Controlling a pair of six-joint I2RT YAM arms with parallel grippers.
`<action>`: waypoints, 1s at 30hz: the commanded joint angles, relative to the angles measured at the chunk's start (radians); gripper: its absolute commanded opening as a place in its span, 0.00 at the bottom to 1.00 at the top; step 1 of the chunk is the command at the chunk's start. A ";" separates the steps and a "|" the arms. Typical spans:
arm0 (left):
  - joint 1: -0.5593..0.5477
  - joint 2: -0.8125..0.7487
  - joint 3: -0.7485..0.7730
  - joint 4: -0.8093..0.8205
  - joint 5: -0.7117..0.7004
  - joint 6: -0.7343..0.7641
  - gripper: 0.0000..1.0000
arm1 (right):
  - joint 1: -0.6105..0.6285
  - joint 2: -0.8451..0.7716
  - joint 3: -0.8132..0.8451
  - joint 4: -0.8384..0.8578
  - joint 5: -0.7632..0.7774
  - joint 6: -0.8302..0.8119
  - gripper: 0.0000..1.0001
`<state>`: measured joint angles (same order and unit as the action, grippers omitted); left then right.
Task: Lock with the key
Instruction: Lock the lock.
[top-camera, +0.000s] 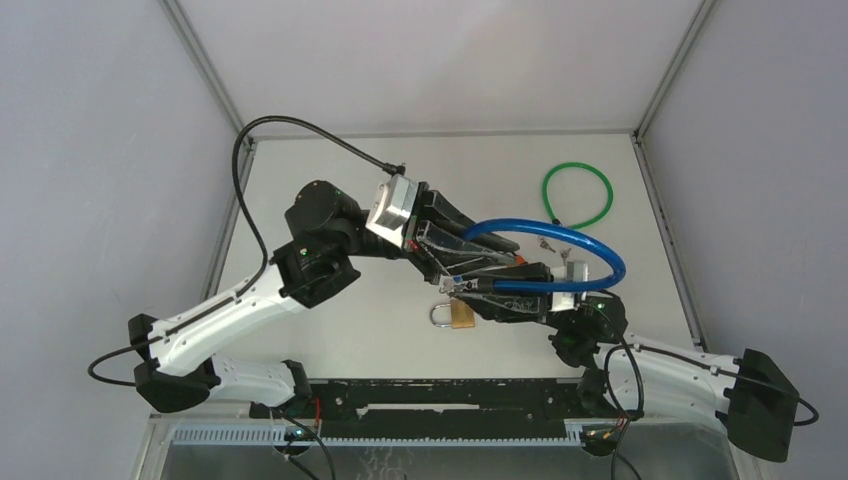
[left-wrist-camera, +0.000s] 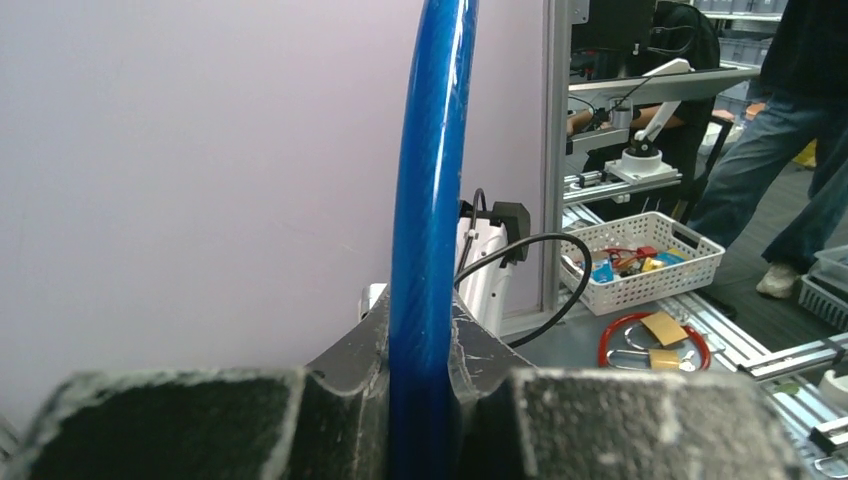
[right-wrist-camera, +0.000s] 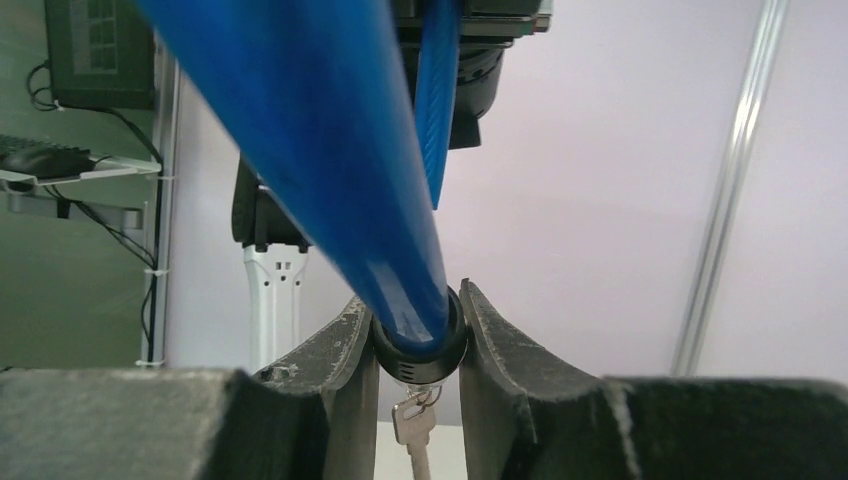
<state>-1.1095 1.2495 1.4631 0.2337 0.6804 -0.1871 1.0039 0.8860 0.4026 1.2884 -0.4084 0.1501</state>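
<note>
A blue cable lock (top-camera: 600, 255) arcs above the table, held between both arms. My left gripper (top-camera: 452, 270) is shut on the cable (left-wrist-camera: 430, 200), which rises straight up from between its fingers (left-wrist-camera: 350, 360). My right gripper (top-camera: 478, 290) is shut on the lock's black round head (right-wrist-camera: 420, 355), where the blue cable (right-wrist-camera: 330, 150) enters from above. A silver key (right-wrist-camera: 412, 425) hangs on a ring below that head. The two grippers almost meet at mid-table. Whether the cable's free end sits in the head is hidden.
A brass padlock (top-camera: 457, 314) lies on the table just under the two grippers. A green cable loop (top-camera: 577, 195) lies at the back right, with small keys (top-camera: 547, 243) beside it. Grey walls enclose the table on three sides.
</note>
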 joint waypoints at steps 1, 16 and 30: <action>-0.033 -0.002 0.011 0.055 0.000 0.120 0.00 | 0.004 -0.067 0.026 0.022 0.062 -0.076 0.00; -0.006 -0.120 0.023 -0.139 -0.147 0.224 0.00 | -0.313 -0.302 0.068 -0.570 -0.205 0.046 0.00; 0.185 -0.524 -0.467 -0.367 -0.278 0.454 0.59 | -0.333 -0.343 0.393 -1.444 -0.018 -0.136 0.00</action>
<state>-0.9615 0.7803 1.0412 -0.0727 0.4202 0.1799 0.6781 0.5110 0.6983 0.0807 -0.5098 0.0750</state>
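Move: My left hand already pinches the blue cable near its free end. The lock body with its key, in my right fingers, sits about 12 cm below, 3 cm left and 2 cm ahead of my left hand. The brass padlock is 13 cm ahead, 50 cm down; the orange one 26 cm ahead, 12 cm right. From my right hand, the cable's held end is about 13 cm above and 3 cm back, and the brass padlock some 10 cm ahead, 39 cm down. I draw my two hands apart. After a short hover, my left swings about 10 cm left, equally far down and some 6 cm forward, turning counter-clockwise and opening its fingers off the cable near the end. My right keeps gripping the lock body's collar, shifts roughly 6 cm right and a little forward, then down, tipping its upward-pointing fingers towards level. ##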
